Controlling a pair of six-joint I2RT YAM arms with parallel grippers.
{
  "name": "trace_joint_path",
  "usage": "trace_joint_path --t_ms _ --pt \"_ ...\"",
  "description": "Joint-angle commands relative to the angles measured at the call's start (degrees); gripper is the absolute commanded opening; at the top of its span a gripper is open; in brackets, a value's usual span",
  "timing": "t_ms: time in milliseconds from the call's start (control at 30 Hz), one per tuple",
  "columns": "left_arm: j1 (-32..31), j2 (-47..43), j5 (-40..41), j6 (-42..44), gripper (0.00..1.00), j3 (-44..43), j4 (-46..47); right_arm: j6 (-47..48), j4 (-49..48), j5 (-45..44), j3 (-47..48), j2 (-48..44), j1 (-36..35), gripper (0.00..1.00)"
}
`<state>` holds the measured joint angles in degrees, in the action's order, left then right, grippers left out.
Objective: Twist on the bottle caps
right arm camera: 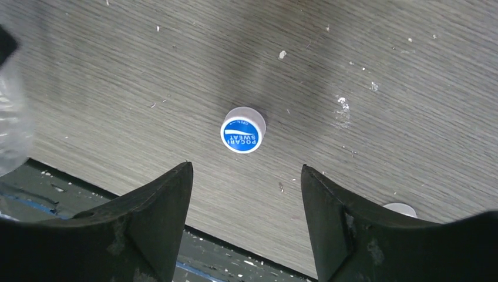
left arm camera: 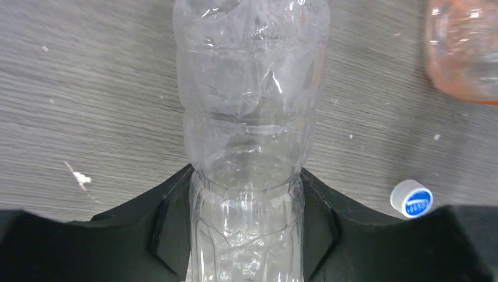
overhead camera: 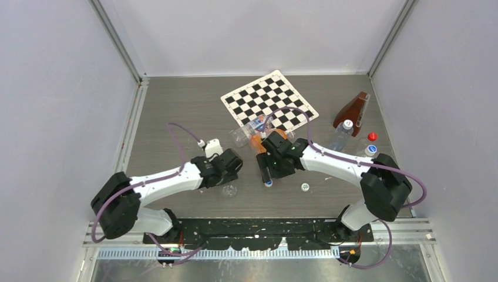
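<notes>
My left gripper is shut on a clear, crumpled plastic bottle; its jaws press both sides of the body. The bottle shows faintly in the top view. My right gripper is open and empty, hovering just above a white cap with a blue label, which lies on the table and also shows in the left wrist view. A second white cap lies to its right, its edge peeking past my right finger.
An orange-tinted bottle and a labelled clear bottle lie behind the grippers by the checkerboard. At the right stand a capped clear bottle, a brown bottle, a red cap and another pale cap.
</notes>
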<state>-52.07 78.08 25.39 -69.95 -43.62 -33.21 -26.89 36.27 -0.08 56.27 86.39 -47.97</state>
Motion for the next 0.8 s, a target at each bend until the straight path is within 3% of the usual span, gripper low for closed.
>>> trace_joint_path --t_ms 0,567,767 --pt "0.3 -7.8 5.3 7.3 0.52 0.5 -1.5 -0.8 -2.9 -3.7 0.2 1.5 -1.3 0.7" --pt "0.3 -38.1 8.4 35.4 0.56 6.4 2.0 -5.1 -6.9 -7.0 0.7 10.3 -3.5 0.55" --pt "0.2 -45.4 4.9 44.0 0.56 7.8 2.4 -5.9 -5.6 -7.5 1.3 11.0 -4.0 0.37"
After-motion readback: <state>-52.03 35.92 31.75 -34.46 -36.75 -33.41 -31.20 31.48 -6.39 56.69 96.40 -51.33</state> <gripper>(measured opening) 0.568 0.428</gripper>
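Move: Just below the right hand lies the blue cap, about 1 cm ahead, 1 cm left and 5 cm down. From that hand the white cap stands roughly 10 cm to the right and 1 cm back, while the orange bottle is some 16 cm ahead, neither left nor right. The left hand already grips the clear bottle near its bottom; from this hand the blue cap lies about 12 cm right, level fore-and-aft, 5 cm lower. Sinking about 5 cm almost straight down over the blue cap, the right hand stops low at the table and narrows its fingers around the cap's sides, both tips coming up against it. Meanwhile the left hand keeps its grip on the clear bottle, lifts it some 13 cm and carries it left, away from the cap, tilting its fingers up about 30 degrees and turning clockwise. ##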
